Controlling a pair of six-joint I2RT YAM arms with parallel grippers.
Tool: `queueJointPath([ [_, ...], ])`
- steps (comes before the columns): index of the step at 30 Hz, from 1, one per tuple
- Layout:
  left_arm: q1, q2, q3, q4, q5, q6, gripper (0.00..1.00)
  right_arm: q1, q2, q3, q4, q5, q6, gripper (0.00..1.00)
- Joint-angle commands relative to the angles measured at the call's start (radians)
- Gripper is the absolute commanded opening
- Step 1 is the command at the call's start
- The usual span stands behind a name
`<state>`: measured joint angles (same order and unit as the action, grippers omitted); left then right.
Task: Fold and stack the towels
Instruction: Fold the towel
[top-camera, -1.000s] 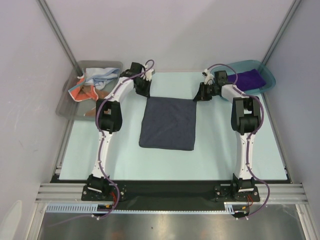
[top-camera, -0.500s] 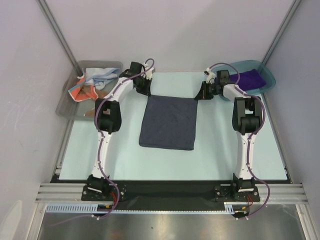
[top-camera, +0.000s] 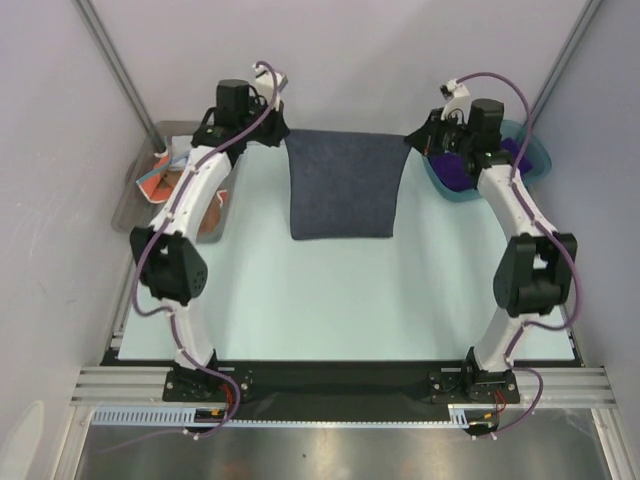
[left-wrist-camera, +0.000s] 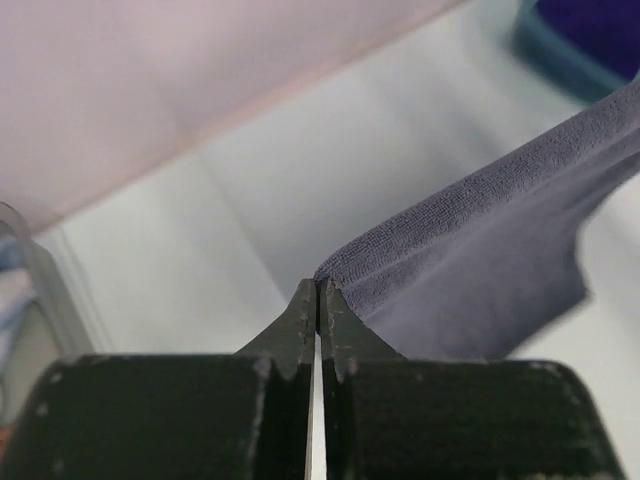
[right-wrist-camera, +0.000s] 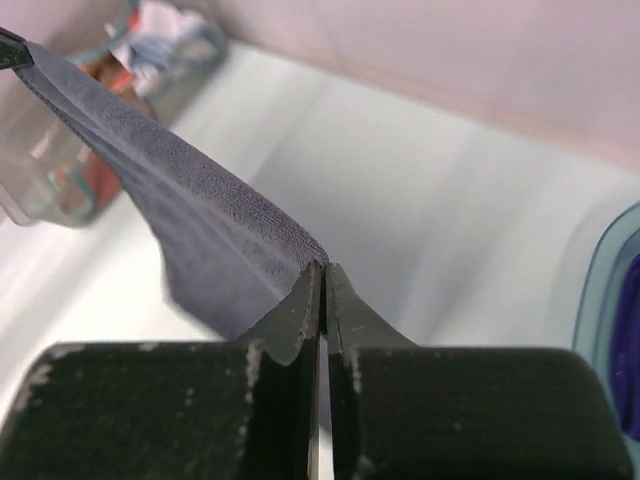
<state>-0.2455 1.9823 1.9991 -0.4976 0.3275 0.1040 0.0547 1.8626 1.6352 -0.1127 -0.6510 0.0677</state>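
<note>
A dark grey-blue towel (top-camera: 343, 185) hangs stretched between my two grippers, its far edge raised and its near edge trailing on the table. My left gripper (top-camera: 284, 137) is shut on the towel's far left corner (left-wrist-camera: 345, 268). My right gripper (top-camera: 408, 138) is shut on the far right corner (right-wrist-camera: 300, 250). In the left wrist view my gripper (left-wrist-camera: 319, 290) pinches the cloth at its tips, and so does my gripper (right-wrist-camera: 322, 270) in the right wrist view. A deep purple towel (top-camera: 458, 170) lies in the teal bin (top-camera: 536, 160). Orange-red and pale towels (top-camera: 160, 178) lie in the grey bin (top-camera: 130, 215).
The grey bin stands at the table's far left and the teal bin at its far right. Pale walls (top-camera: 350, 60) close in the back and sides. The pale table top (top-camera: 340, 300) stretches toward the arm bases.
Both grippers have shut on the grey-blue towel's far corners and lifted them up and toward the back. The towel, flat on the table before, now hangs stretched between them.
</note>
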Motion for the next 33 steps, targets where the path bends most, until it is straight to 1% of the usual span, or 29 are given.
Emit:
queueJointPath([
  [1,-0.015,-0.143,-0.026,0.05,-0.004,-0.01,0.0,-0.01,-0.16,-0.057,0.134,0.036,0.038,0.0],
  [4,-0.035,-0.259,-0.078,0.039,-0.013,-0.009,0.0,-0.01,-0.29,-0.083,0.128,0.047,0.044,0.0],
  [5,-0.04,-0.293,-0.121,0.042,-0.019,-0.009,0.0,-0.009,-0.321,-0.098,0.116,0.047,0.046,0.0],
  [6,-0.046,-0.324,-0.146,0.044,-0.027,-0.01,0.0,-0.01,-0.382,-0.103,0.082,0.045,0.044,0.0],
  [7,-0.063,-0.394,-0.169,0.047,-0.036,-0.012,0.0,-0.01,-0.413,-0.109,0.067,0.045,0.035,0.0],
  [8,-0.07,-0.428,-0.196,0.05,-0.042,-0.013,0.01,-0.009,-0.443,-0.12,0.036,0.042,0.032,0.0],
  [11,-0.116,-0.577,-0.336,0.051,-0.054,-0.015,0.0,-0.01,-0.59,-0.188,-0.02,0.04,0.014,0.0],
  [12,-0.132,-0.612,-0.365,0.05,-0.07,-0.015,0.0,-0.01,-0.627,-0.231,-0.042,0.034,0.009,0.0],
  [13,-0.165,-0.682,-0.396,0.05,-0.079,-0.016,0.0,-0.01,-0.713,-0.257,-0.057,0.034,0.006,0.0],
  [15,-0.202,-0.746,-0.482,0.039,-0.097,-0.033,0.0,-0.01,-0.798,-0.319,-0.102,0.048,0.011,0.0],
  [16,-0.239,-0.779,-0.506,0.028,-0.125,-0.044,0.0,-0.01,-0.892,-0.368,-0.12,0.053,0.009,0.0],
  [17,-0.259,-0.834,-0.554,0.005,-0.146,-0.068,0.0,-0.01,-0.934,-0.397,-0.161,0.06,0.004,0.0],
  [19,-0.3,-0.887,-0.598,-0.028,-0.197,-0.098,0.0,-0.01,-1.018,-0.463,-0.198,0.102,0.012,0.0],
  [20,-0.305,-0.922,-0.637,-0.062,-0.203,-0.137,0.0,-0.009,-1.08,-0.481,-0.234,0.103,0.014,0.0],
  [21,-0.308,-0.936,-0.657,-0.073,-0.208,-0.153,0.0,-0.009,-1.103,-0.503,-0.243,0.093,0.026,0.0],
  [22,-0.31,-0.945,-0.677,-0.078,-0.212,-0.164,0.0,-0.009,-1.123,-0.535,-0.24,0.093,0.038,0.0],
  [23,-0.31,-0.95,-0.71,-0.084,-0.25,-0.18,0.0,-0.009,-1.149,-0.604,-0.211,0.094,0.055,0.0],
  [25,-0.31,-0.924,-0.744,-0.078,-0.289,-0.193,0.0,-0.007,-1.155,-0.691,-0.159,0.094,0.11,0.0],
  [26,-0.308,-0.906,-0.781,-0.053,-0.324,-0.216,0.0,-0.004,-1.148,-0.775,-0.084,0.1,0.135,0.0],
  [27,-0.305,-0.858,-0.799,-0.038,-0.324,-0.22,0.0,-0.003,-1.113,-0.81,-0.044,0.106,0.147,0.0],
  [28,-0.299,-0.832,-0.815,-0.02,-0.324,-0.225,0.0,0.0,-1.087,-0.842,0.05,0.106,0.171,0.0],
  [29,-0.296,-0.805,-0.85,0.029,-0.324,-0.23,0.0,0.005,-1.056,-0.901,0.097,0.111,0.179,0.0],
  [30,-0.288,-0.73,-0.861,0.057,-0.326,-0.233,0.0,0.01,-0.974,-0.917,0.146,0.116,0.187,0.0],
  [31,-0.269,-0.691,-0.869,0.083,-0.315,-0.231,0.0,0.023,-0.932,-0.939,0.242,0.111,0.191,0.0],
  [32,-0.255,-0.639,-0.861,0.117,-0.297,-0.233,0.0,0.034,-0.878,-0.955,0.298,0.113,0.19,0.0],
  [33,-0.241,-0.588,-0.844,0.125,-0.286,-0.233,0.0,0.043,-0.787,-0.975,0.351,0.117,0.188,0.0],
])
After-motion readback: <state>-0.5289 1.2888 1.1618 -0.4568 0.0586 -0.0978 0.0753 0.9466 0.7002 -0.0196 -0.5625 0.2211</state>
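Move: Both hands already hold the grey towel's far corners, some 23 cm above the table; the towel's middle lies about 5 cm back, 12 cm to the left hand's right and 12 cm below. The bare near table it is going towards lies roughly 27 cm back and 24 cm below both hands, 10 cm right of the left one, 14 cm left of the right. The grey bin is about 30 cm left of the left hand and 4 cm ahead; the teal bin is 21 cm right of the right hand and 10 cm ahead. Keeping both towel corners pinched shut and the far edge stretched between them, both arms sweep fast together back over the table for nearly 30 cm, arching up some 12 cm on the left and 17 cm on the right while the fingertips tip up 15 to 25 degrees. They then drop steeply to just under their starting height, easing several centimetres forward again and tipping the fingertips back down, to throw the towel's near edge towards the front of the table. ##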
